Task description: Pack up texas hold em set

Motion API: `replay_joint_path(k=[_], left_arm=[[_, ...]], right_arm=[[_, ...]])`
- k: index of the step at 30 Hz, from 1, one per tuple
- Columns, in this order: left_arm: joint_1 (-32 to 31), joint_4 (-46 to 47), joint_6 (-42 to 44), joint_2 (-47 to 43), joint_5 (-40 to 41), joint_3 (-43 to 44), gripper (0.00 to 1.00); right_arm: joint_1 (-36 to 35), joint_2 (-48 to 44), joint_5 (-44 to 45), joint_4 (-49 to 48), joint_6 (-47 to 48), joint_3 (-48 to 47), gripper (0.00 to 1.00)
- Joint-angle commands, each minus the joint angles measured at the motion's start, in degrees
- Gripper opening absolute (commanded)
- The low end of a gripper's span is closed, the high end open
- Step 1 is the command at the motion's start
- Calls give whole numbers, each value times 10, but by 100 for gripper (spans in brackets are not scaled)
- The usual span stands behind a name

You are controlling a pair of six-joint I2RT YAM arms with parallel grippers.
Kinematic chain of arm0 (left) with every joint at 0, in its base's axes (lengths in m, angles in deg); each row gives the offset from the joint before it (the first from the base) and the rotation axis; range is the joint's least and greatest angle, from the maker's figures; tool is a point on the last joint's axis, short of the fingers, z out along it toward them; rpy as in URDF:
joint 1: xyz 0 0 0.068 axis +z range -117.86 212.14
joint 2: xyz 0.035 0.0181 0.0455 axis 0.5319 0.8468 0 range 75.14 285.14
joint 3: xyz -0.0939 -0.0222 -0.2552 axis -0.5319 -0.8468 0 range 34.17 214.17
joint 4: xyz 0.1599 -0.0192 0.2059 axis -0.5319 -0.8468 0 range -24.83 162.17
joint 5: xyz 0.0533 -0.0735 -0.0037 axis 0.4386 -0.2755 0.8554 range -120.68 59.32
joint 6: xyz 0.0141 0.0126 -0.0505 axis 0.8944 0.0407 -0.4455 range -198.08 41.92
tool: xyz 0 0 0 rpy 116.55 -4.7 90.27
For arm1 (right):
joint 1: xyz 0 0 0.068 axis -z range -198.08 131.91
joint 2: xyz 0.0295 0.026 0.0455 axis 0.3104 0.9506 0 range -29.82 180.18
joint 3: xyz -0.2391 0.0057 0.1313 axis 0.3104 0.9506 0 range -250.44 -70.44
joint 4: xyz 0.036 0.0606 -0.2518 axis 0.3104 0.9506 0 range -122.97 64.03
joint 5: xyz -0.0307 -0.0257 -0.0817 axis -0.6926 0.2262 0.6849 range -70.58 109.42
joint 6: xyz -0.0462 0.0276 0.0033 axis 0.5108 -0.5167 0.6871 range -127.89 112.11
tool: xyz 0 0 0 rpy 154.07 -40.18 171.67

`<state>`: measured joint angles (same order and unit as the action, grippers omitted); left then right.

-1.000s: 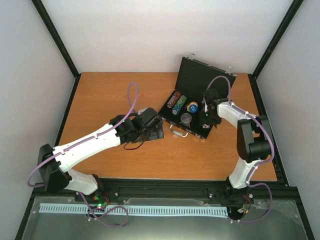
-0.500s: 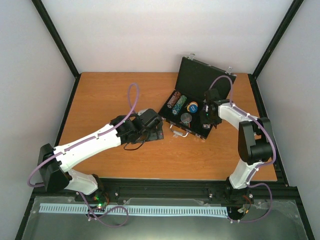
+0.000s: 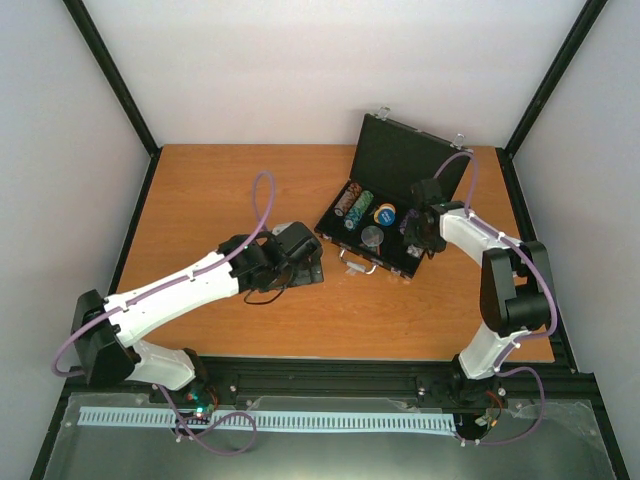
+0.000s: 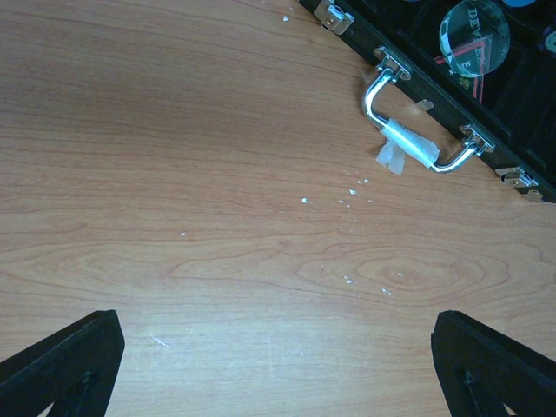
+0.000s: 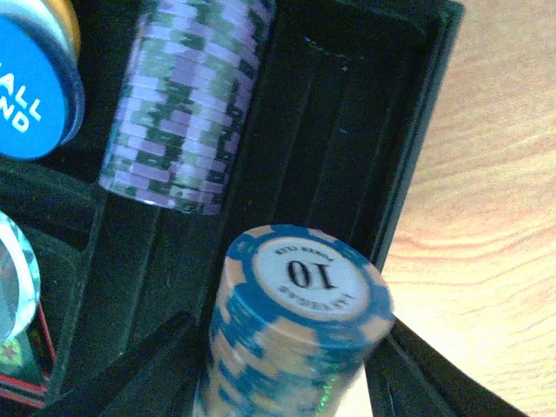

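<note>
The texas hold em set's black case (image 3: 398, 158) lies open at the back right, its silver handle (image 4: 408, 139) facing me. Chip stacks (image 3: 354, 204), a blue disc (image 3: 385, 213) and a clear round disc (image 3: 372, 236) lie in its tray. My right gripper (image 5: 287, 382) is half open around a stack of blue-and-peach chips (image 5: 295, 330) marked 10, at the tray's right end beside a purple stack (image 5: 187, 104). I cannot tell whether that stack rests on the tray floor. My left gripper (image 4: 278, 365) hangs wide open over bare wood, short of the handle.
The case's raised lid stands behind the tray, near the back wall. The tray's right wall (image 5: 426, 130) runs close beside the blue-and-peach stack, with bare wooden table (image 4: 174, 174) beyond it. Black frame posts stand at the table's corners.
The right wrist has shifted slightly toward the front right over the tray's end, and its elbow swung right. The left gripper has drawn back a little toward me.
</note>
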<state>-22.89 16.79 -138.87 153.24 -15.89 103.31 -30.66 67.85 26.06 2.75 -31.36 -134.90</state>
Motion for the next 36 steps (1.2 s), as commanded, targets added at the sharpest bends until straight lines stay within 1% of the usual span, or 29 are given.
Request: replay_joint_path(k=[1,3,5,7,8,9,10,11,18,22,24,27,29,31,33,36], left_arm=[[-1,-6,-14,-16,2,1,100],[-1,-10,-15,-16,2,2,100],[0,-13,-17,-16,5,3,100],[0,-16,-16,-17,9,4,100],[-1,-18,-16,-18,11,3,100],[-1,-18,-16,-18,11,2,100],[-1,-17,-17,-19,12,0,100],[-1,-14,-19,-18,12,-4,100],[-1,13,-20,-9,1,-25,100],[-1,19,-12,5,-4,-25,100],[-1,25,-7,15,-10,-23,100],[-1,24,-2,30,-15,-13,100],[0,20,-2,34,-13,-8,100],[-1,20,-3,34,-11,-7,100],[-1,19,-7,31,-12,-11,100],[-1,17,-11,27,-13,-21,100]], right_arm=[[-2,-4,9,-30,-64,7,56],[-2,-9,18,-30,-76,6,59],[-2,-17,34,-25,-84,3,69],[-2,-28,50,-19,-83,-3,72],[-2,-34,56,-16,-80,-6,75],[-2,-40,64,-11,-76,-10,81],[-2,-47,66,-5,-71,-13,91],[-2,-56,64,-2,-62,-17,99],[-3,-136,31,41,-19,-46,100],[-4,-182,21,44,-5,-59,100],[-4,-179,11,50,0,-74,100],[-4,-156,-35,58,6,-84,100],[-4,-143,-71,51,-1,-61,100],[-7,-142,-103,32,-14,-17,100],[-9,-147,-124,8,-23,34,100],[-36,-148,-139,-14,-25,76,100]])
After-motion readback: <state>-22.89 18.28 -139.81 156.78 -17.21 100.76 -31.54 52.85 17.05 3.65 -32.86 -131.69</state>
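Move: The right hand still grips the blue chip stack; the stack's place in the case's right-hand slot is right under the hand, about 2 cm down. The purple stack lies 7 cm ahead and 2 to the left, the all-in button 8 ahead and 8 left, the glass disc 3 ahead and 9 left, all about 3 cm below. From the left hand, the blue stack is roughly 25 cm right, 8 ahead and 14 lower. The right hand opens, releasing the blue stack, rises about 15 cm, then sinks 8, easing back and left. ##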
